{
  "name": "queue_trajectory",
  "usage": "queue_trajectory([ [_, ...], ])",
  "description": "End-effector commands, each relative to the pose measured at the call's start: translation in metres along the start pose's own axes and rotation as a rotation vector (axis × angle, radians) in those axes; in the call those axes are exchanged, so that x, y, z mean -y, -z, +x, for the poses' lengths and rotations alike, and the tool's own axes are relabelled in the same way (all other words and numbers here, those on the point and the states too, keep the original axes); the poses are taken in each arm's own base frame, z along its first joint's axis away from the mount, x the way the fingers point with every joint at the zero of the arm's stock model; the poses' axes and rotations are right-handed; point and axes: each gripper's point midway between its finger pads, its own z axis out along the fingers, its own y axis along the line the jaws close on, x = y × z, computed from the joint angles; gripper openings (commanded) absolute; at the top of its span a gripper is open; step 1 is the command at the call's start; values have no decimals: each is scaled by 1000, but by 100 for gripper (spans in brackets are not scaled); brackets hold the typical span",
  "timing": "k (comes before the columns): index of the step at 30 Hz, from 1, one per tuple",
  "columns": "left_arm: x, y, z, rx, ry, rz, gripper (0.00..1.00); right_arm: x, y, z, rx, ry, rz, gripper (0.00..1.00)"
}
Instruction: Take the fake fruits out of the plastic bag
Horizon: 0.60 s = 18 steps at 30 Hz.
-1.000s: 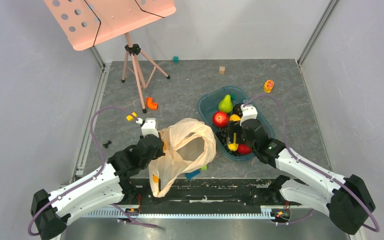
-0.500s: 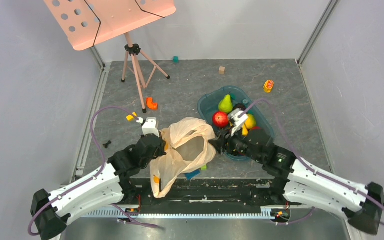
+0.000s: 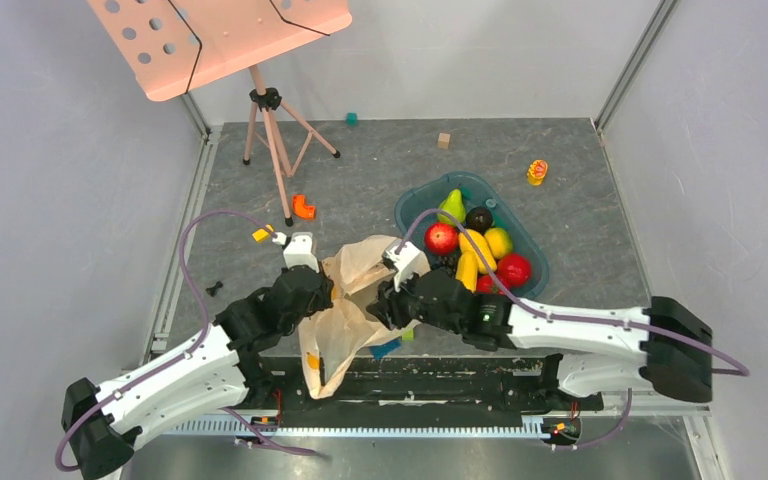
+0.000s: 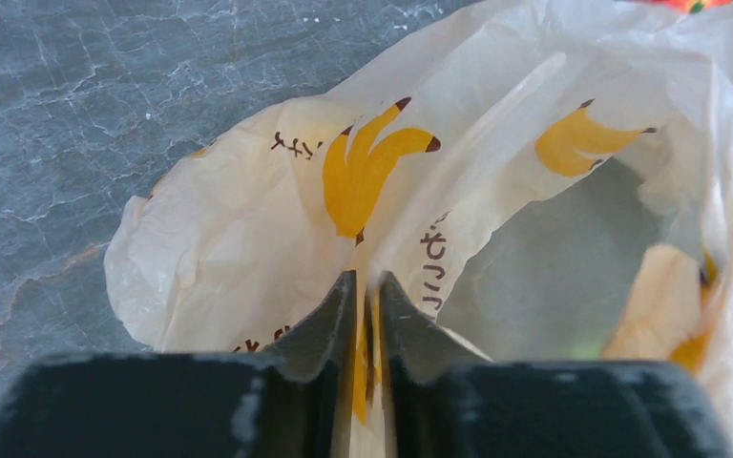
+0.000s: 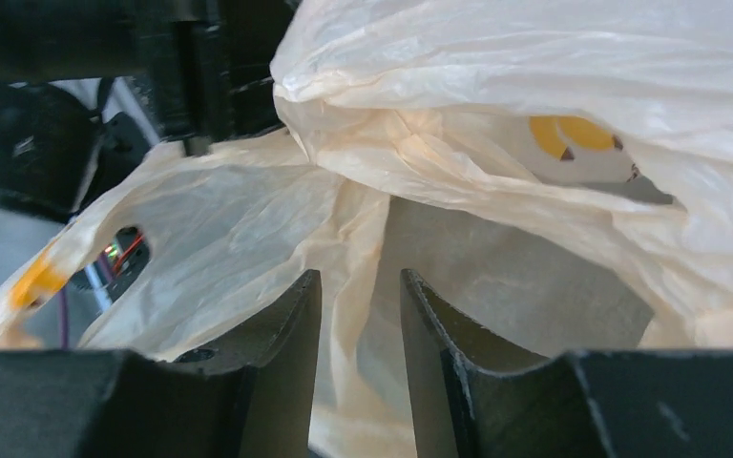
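Note:
The plastic bag (image 3: 345,322) lies crumpled at the near middle, cream with printed bananas. My left gripper (image 3: 322,292) is shut on its left rim, and the left wrist view shows the film pinched between the jaws (image 4: 365,279). My right gripper (image 3: 381,304) is at the bag's right side, open, with a fold of the bag (image 5: 496,95) standing between its jaws (image 5: 360,277). No fruit shows inside the bag. A green pear (image 3: 450,205), a red apple (image 3: 441,238), banana pieces (image 3: 477,250) and a lemon (image 3: 499,241) lie in the teal tray (image 3: 412,203).
The tray also holds a dark plum (image 3: 478,218), black grapes (image 3: 450,262) and another red fruit (image 3: 513,269). A pink music stand (image 3: 220,35) on a tripod (image 3: 272,140) stands at the back left. Small blocks (image 3: 303,207) (image 3: 444,140) (image 3: 537,172) are scattered about, and blocks (image 3: 388,348) lie by the bag.
My right gripper has swung left from over the tray to the bag's right side. The left gripper has kept its hold on the rim, and the bag has crumpled inward.

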Motion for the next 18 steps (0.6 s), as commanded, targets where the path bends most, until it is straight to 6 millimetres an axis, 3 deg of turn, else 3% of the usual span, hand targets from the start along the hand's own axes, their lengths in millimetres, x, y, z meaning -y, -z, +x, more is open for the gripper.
queue_trajectory([
  [1, 7, 10, -30, 63, 19, 15, 33, 7, -28, -29, 75, -69, 103, 39],
  [4, 9, 18, -40, 83, 35, 27, 59, 24, -45, -24, 57, -80, 177, 39],
  [6, 10, 24, -49, 105, 44, 33, 69, 34, -55, -19, 38, -95, 204, 39],
  [12, 8, 31, -89, 212, 94, 1, 75, 56, -72, -4, 14, -128, 245, 38],
  [15, 0, 13, -92, 205, 123, -58, 77, 60, -74, 2, 6, -138, 246, 38],
  [18, -20, -16, -79, 124, 152, -149, 84, 60, -72, 5, 0, -139, 236, 38],
])
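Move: The open mouth of the plastic bag lies about 4 cm ahead of the right hand and 1 cm to its left, with the bag's middle some 9 cm below; the green block stands roughly 6 cm back and 7 cm right of this hand, the fruit tub 14 cm ahead and 22 cm right. The left hand still pinches the bag's left rim, the bag's middle some 8 cm to its right, level with it and 5 cm below; the yellow block is about 10 cm ahead, 16 cm left. The left fingers spread wide and let go of the bag's rim while that hand climbs some 7 cm, only then swinging forward about 3 cm, clear above the film. Meanwhile the right hand, its fingers kept partly open, reaches forward and down about 7 cm each way into the bag's mouth, under the film of the far side, turning some 15 degrees clockwise as it slows. ##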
